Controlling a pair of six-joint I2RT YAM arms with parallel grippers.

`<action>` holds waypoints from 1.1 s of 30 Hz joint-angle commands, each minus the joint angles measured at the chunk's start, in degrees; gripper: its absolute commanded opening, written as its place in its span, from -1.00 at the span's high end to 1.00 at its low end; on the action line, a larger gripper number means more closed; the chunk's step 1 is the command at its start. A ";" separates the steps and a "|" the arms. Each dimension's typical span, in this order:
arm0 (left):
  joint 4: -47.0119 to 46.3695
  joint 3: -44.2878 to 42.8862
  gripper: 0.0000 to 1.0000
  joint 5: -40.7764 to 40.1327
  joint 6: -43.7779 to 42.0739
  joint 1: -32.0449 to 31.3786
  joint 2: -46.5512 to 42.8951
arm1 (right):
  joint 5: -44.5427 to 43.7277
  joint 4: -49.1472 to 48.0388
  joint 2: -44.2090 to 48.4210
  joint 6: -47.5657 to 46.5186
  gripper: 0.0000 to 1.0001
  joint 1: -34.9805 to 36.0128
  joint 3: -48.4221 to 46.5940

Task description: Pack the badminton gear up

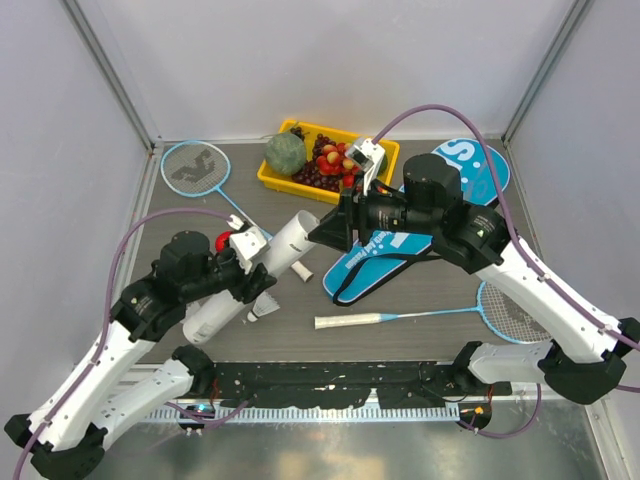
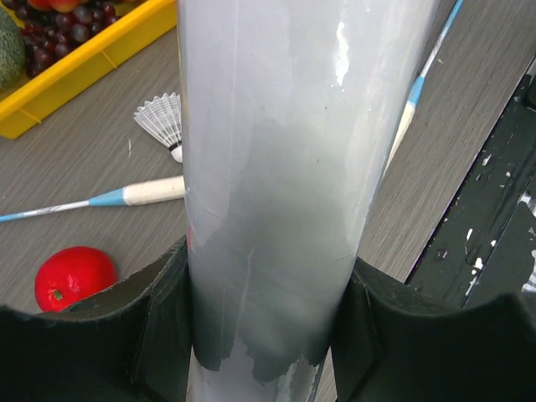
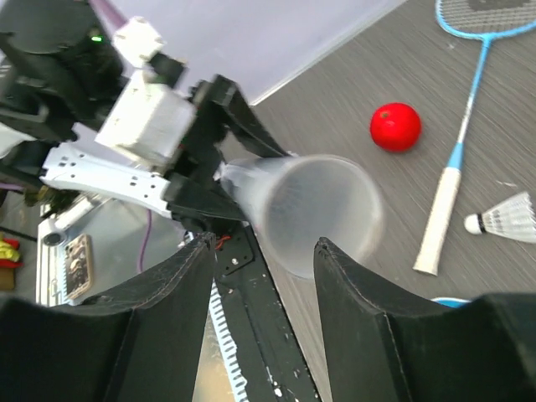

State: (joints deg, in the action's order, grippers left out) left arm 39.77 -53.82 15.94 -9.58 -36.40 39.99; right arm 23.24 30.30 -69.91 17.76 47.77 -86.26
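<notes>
My left gripper is shut on the white tube, holding it tilted with its open mouth up toward the right gripper. The right gripper hovers just before that mouth, open, with nothing between its fingers. One blue racket lies at the far left and another near the front. A shuttlecock lies on the table under the tube. The blue bag lies beneath the right arm.
A red tomato rests beside the left gripper. The yellow tray of fruit stands at the back centre. The far-left racket's white handle shows near the tube's upper end. Walls close in both sides.
</notes>
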 commanded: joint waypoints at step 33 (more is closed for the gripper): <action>-3.21 0.82 0.08 -1.79 -2.63 -1.48 -0.44 | 6.81 -12.55 -2.25 2.46 0.89 -0.83 4.08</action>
State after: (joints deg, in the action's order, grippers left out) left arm 40.18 -52.95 13.93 -10.70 -37.50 40.32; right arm 28.27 22.09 -73.06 19.05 47.57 -82.65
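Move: Just to the right hand's left, about 4 cm off, 3 cm ahead and 2 cm lower, is the middle of the white tube's end. Of the things on the table some 35 cm below that hand, the racket handle is 11 cm ahead and 10 cm left, the shuttlecock 15 cm ahead and 5 cm left, the fruit tray 37 cm straight ahead. From the left hand, the tube end is roughly 9 cm ahead, 11 cm right and 10 cm higher. Easing about 2.5 cm to its left, the right hand brings its half-open fingers up to the near edge of the tube's end, first rising a little, then sinking some 2 cm; the fingertips draw together, fastest at the last, and pinch the rim almost shut. The left hand, after settling about 1 cm, keeps its grip and holds the tube slanting up towards the right hand. ##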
